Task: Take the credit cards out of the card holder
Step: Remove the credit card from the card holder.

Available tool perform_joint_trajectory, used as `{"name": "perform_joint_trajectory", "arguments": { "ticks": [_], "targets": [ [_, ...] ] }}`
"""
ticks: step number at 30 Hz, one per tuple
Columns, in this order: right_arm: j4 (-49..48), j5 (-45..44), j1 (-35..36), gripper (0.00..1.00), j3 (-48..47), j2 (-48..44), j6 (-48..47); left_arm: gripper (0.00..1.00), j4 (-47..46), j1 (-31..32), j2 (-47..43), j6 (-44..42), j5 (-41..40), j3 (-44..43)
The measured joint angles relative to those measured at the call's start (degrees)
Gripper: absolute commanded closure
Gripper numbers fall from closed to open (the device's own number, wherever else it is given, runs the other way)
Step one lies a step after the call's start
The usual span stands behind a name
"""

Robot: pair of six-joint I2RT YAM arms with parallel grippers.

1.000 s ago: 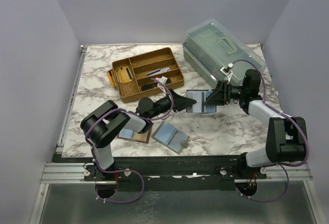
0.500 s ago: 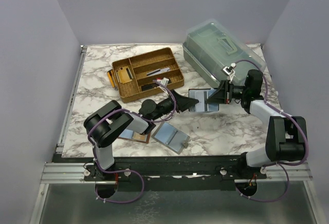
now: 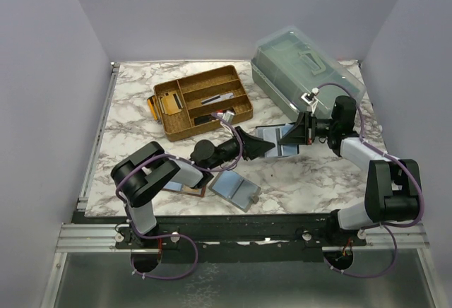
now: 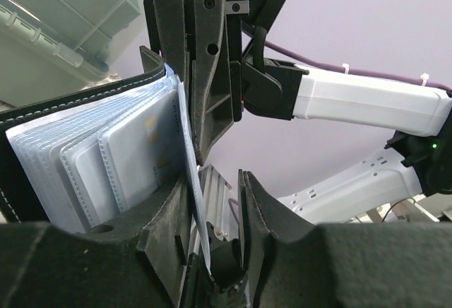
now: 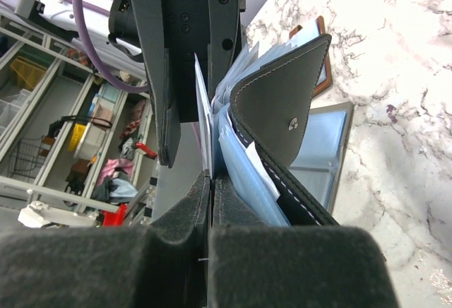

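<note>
The black card holder (image 3: 273,139) hangs above the table between both grippers, its strap tab with a snap (image 5: 282,114) folded out. Its blue-grey pockets hold pale credit cards (image 4: 134,156). My right gripper (image 5: 211,175) is shut on a thin pale leaf (image 5: 203,114) at the edge of the holder's inner stack; whether that leaf is a card or a pocket sleeve I cannot tell. My left gripper (image 4: 212,189) stands open, and the same thin leaf (image 4: 192,181) runs down between its jaws beside the left one. In the top view the left gripper (image 3: 258,145) faces the right gripper (image 3: 290,137).
A brown woven tray (image 3: 185,85) with gold-tan cards (image 3: 168,101) stands at the back left. A clear lidded box (image 3: 304,64) is at the back right. A grey holder (image 3: 235,188) lies open near the front, with a brown holder (image 3: 185,187) beside it.
My right gripper has closed on the holder's edge. My left gripper has opened, letting go its grip. The holder sits at about the same height between them.
</note>
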State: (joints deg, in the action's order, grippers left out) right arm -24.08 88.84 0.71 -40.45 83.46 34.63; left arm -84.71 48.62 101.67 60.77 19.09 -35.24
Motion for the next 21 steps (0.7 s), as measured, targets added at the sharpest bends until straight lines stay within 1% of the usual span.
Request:
{"name": "perform_joint_trajectory", "arguments": {
  "ticks": [3,11,16,18,21],
  "targets": [
    [0.0,0.28,0.42,1.0,0.0,0.0,-0.07,0.64,0.87,-0.09,-1.57,-0.02,0.44,0.92],
    [0.0,0.55,0.39,1.0,0.0,0.0,-0.17,0.77,3.54,-1.68,-3.89,0.07,1.7,1.99],
    [0.0,0.57,0.33,1.0,0.0,0.0,-0.17,0.87,4.35,-2.56,-5.25,0.07,2.38,2.64],
    [0.0,0.61,0.33,1.0,0.0,0.0,-0.17,0.93,4.52,-2.82,-5.27,0.11,2.62,2.71],
    [0.0,0.63,0.33,1.0,0.0,0.02,-0.2,0.98,4.98,-3.19,-5.27,0.13,3.21,2.71]
  ]
}}
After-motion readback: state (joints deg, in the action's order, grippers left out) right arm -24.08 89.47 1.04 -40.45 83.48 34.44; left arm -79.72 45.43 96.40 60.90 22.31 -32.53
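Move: The clear card sleeve to work on stands between the left gripper's parted fingers, its middle roughly 2 cm to their right and 1 cm ahead. The held card holder's middle is about 4 cm right and 3 cm ahead of the left fingertips. A second card holder lies open on the table, some 9 cm left, 12 cm back and 15 cm below them. From the right hand the sleeve is about 3 cm left and 2 cm back. Ease the left gripper about 2 cm to the left, outward along the sleeve and away from the right gripper, while closing its fingers from about a third open to nearly shut at the sleeve's outer edge. Keep the right gripper still, with its pinch on the card holder's pages held, and leave the left wrist's aim unchanged. ##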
